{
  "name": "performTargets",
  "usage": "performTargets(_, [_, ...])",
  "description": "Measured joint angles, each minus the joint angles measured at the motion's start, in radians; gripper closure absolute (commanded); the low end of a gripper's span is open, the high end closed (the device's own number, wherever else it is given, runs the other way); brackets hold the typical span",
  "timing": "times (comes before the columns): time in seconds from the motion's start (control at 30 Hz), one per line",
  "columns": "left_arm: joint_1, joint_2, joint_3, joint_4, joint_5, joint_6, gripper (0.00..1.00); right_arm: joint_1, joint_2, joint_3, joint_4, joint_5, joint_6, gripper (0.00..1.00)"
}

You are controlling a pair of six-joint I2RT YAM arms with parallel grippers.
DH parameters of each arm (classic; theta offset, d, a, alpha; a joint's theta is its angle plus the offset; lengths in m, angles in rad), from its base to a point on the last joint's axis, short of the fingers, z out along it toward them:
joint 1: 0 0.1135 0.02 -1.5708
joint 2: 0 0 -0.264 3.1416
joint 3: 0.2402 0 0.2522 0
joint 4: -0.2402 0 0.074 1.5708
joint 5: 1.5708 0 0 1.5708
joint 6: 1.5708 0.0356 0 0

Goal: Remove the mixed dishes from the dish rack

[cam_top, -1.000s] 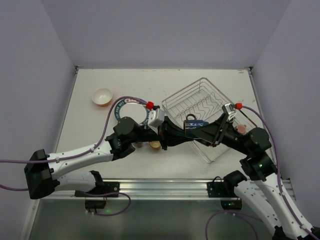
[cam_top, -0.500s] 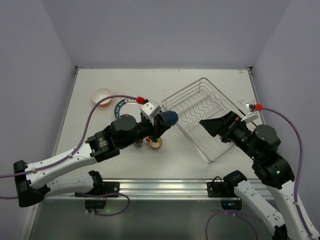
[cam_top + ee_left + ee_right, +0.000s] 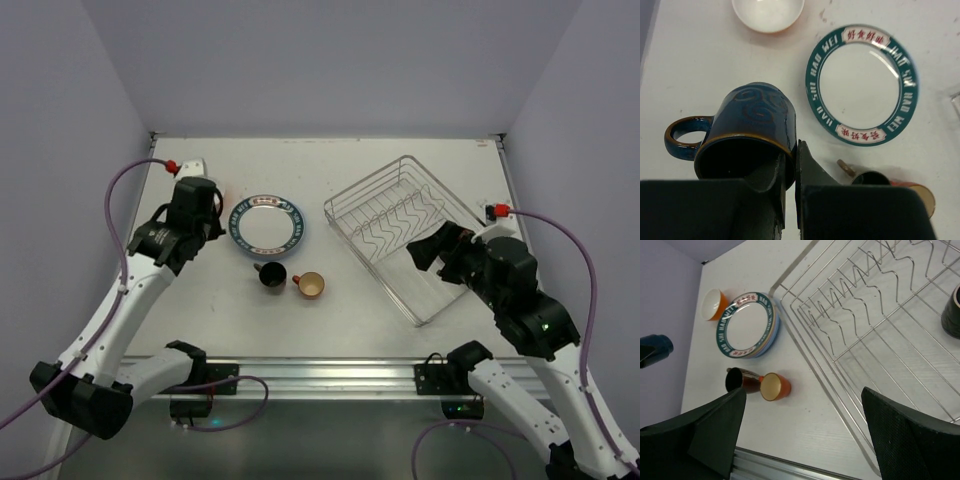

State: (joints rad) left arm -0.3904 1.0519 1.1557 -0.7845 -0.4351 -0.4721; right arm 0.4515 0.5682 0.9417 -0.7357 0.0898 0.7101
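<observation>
My left gripper (image 3: 790, 165) is shut on the rim of a blue mug (image 3: 750, 120), one finger inside and one outside, above the table's left part near the orange bowl (image 3: 768, 12). In the top view the left gripper (image 3: 195, 200) hides that mug. A stack of plates (image 3: 267, 222), topped by one with a dark patterned rim, lies beside it. A brown mug (image 3: 270, 275) and an orange mug (image 3: 311, 285) lie on the table in front of the plates. My right gripper (image 3: 432, 250) hangs open and empty over the silver dish rack (image 3: 390, 215). One dark mug (image 3: 952, 312) stands in the rack.
The rack sits at an angle on the right half of the table, its near corner close to the front rail (image 3: 330, 375). Purple cables (image 3: 125, 200) loop off both wrists. Walls enclose the table on the left, back and right.
My left arm has swung from the rack's left edge to the far left, carrying the blue mug. The right arm has drawn back to the right over the rack, open.
</observation>
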Motion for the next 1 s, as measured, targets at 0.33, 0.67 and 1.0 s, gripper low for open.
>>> performTargets(0.33, [0.045,0.131,-0.146,-0.068,0.211,0.012,1.00,0.000,0.051,0.007,-0.036,0.033,-0.104,0.01])
performTargets(0.67, [0.037,0.182,-0.256,-0.023,0.323,0.010,1.00,0.000,0.052,0.003,-0.036,0.041,-0.162,0.01])
performTargets(1.0, [-0.008,0.245,-0.304,0.006,0.330,0.008,1.00,0.000,0.052,-0.010,-0.036,0.049,-0.172,0.01])
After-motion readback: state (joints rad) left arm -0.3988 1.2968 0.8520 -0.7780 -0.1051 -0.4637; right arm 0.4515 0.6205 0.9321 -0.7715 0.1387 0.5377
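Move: The left hand holds the blue mug; the bare spot it is bound for lies about 6 cm back, 4 cm right and 22 below. From this hand the black mug stands some 7 cm back and 16 right, the tan mug 9 back and 28 right, the green-rimmed plate 12 ahead and 15 right, all low on the table. From the right hand that spot is about 53 cm left, 2 ahead and 26 below. Left hand keeps hold and lowers the blue mug about 18 cm, drawing back, fingers tipping down some 35 degrees. ##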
